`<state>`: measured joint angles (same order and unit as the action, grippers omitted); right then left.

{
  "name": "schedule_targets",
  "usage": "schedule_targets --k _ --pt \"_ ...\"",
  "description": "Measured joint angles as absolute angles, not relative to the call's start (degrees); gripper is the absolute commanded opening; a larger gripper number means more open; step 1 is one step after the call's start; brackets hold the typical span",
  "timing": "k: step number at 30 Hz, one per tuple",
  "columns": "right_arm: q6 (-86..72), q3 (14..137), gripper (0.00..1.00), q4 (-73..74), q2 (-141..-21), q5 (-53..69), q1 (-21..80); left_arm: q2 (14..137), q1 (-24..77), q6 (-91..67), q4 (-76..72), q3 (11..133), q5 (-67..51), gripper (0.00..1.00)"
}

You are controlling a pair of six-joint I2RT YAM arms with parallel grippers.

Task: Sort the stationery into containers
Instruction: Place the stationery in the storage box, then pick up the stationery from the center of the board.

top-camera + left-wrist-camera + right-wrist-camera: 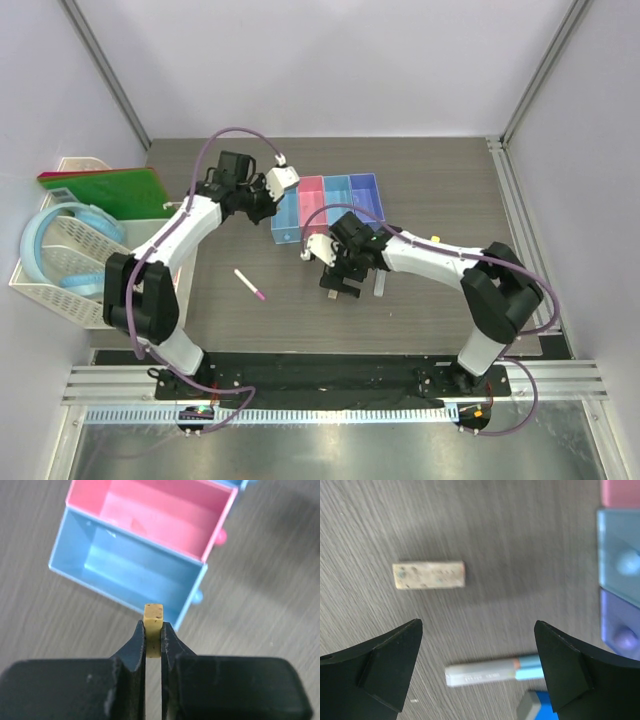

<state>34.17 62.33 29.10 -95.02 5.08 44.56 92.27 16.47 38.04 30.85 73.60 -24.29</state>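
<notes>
My left gripper [153, 627] is shut on a small yellow stick [153, 614], whose square end pokes out above the fingertips. It hovers just short of the near end of the light blue bin [135, 572], with the pink bin [155, 515] behind. The containers [330, 203] stand mid-table, and the left gripper [262, 208] is at their left end. My right gripper [478, 625] hangs open over the table. Under it lie a pale blue tube [492, 672], a tan piece [429, 575] and a corner of a blue block [537, 707]. A white pen with a pink tip [250, 285] lies to the left.
A white lattice basket [70, 275] at the far left holds a big blue hoop [40, 240], with a green board [105, 190] leaning behind it. The light blue [620, 555] and purple [620, 625] bins lie behind my right gripper [341, 288].
</notes>
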Motion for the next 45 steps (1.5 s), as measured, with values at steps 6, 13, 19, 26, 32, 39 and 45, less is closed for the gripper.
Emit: schedule_targets --k 6,13,19,26,32,39,45 --pt "33.9 62.7 1.00 28.8 -99.5 4.6 48.6 99.7 19.7 35.5 26.5 77.3 -23.0 0.00" --pt "33.8 64.8 1.00 28.7 -100.7 4.5 51.7 107.2 20.1 34.6 25.3 79.9 -20.3 0.00" --pt "33.5 65.5 1.00 28.6 -102.4 4.6 52.6 108.4 20.0 34.6 24.4 80.0 -19.0 0.05" --pt "32.9 66.3 0.88 28.1 -104.0 3.8 52.7 108.4 20.0 34.9 23.9 80.0 -18.8 0.38" --pt "32.6 67.0 0.81 27.5 -104.8 3.5 52.7 108.4 20.0 34.9 23.7 79.9 -18.8 0.51" --pt "32.6 67.0 0.76 27.3 -104.8 3.4 52.8 104.1 20.0 34.9 23.8 76.4 -18.8 0.55" --pt "32.8 66.4 0.41 26.4 -104.6 3.2 52.8 95.2 20.0 34.4 23.3 74.2 -19.1 0.58"
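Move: At the left hand, which already grips the small yellow block, the storage box's left-hand blue compartment lies about 5 cm ahead, 2 cm to the right and some 12 cm below; the pink compartment is about 6 cm farther right, and the pink marker some 13 cm back and 7 cm left of this hand. From the open right hand, the beige block is roughly 2 cm back, 5 cm left and 4 cm down; the blue-capped tube lies 1 cm ahead and 5 cm right at the same depth. Lowering about 6 cm while going some 5 cm forward and a little right, the left hand carries the yellow block over the blue compartment, opens its fingers to let go, then rises back up, drawing slightly back. Meanwhile the right hand slides about 5 cm left, a little back and down, until its fingers straddle the beige block, and closes them partway to its ends. ##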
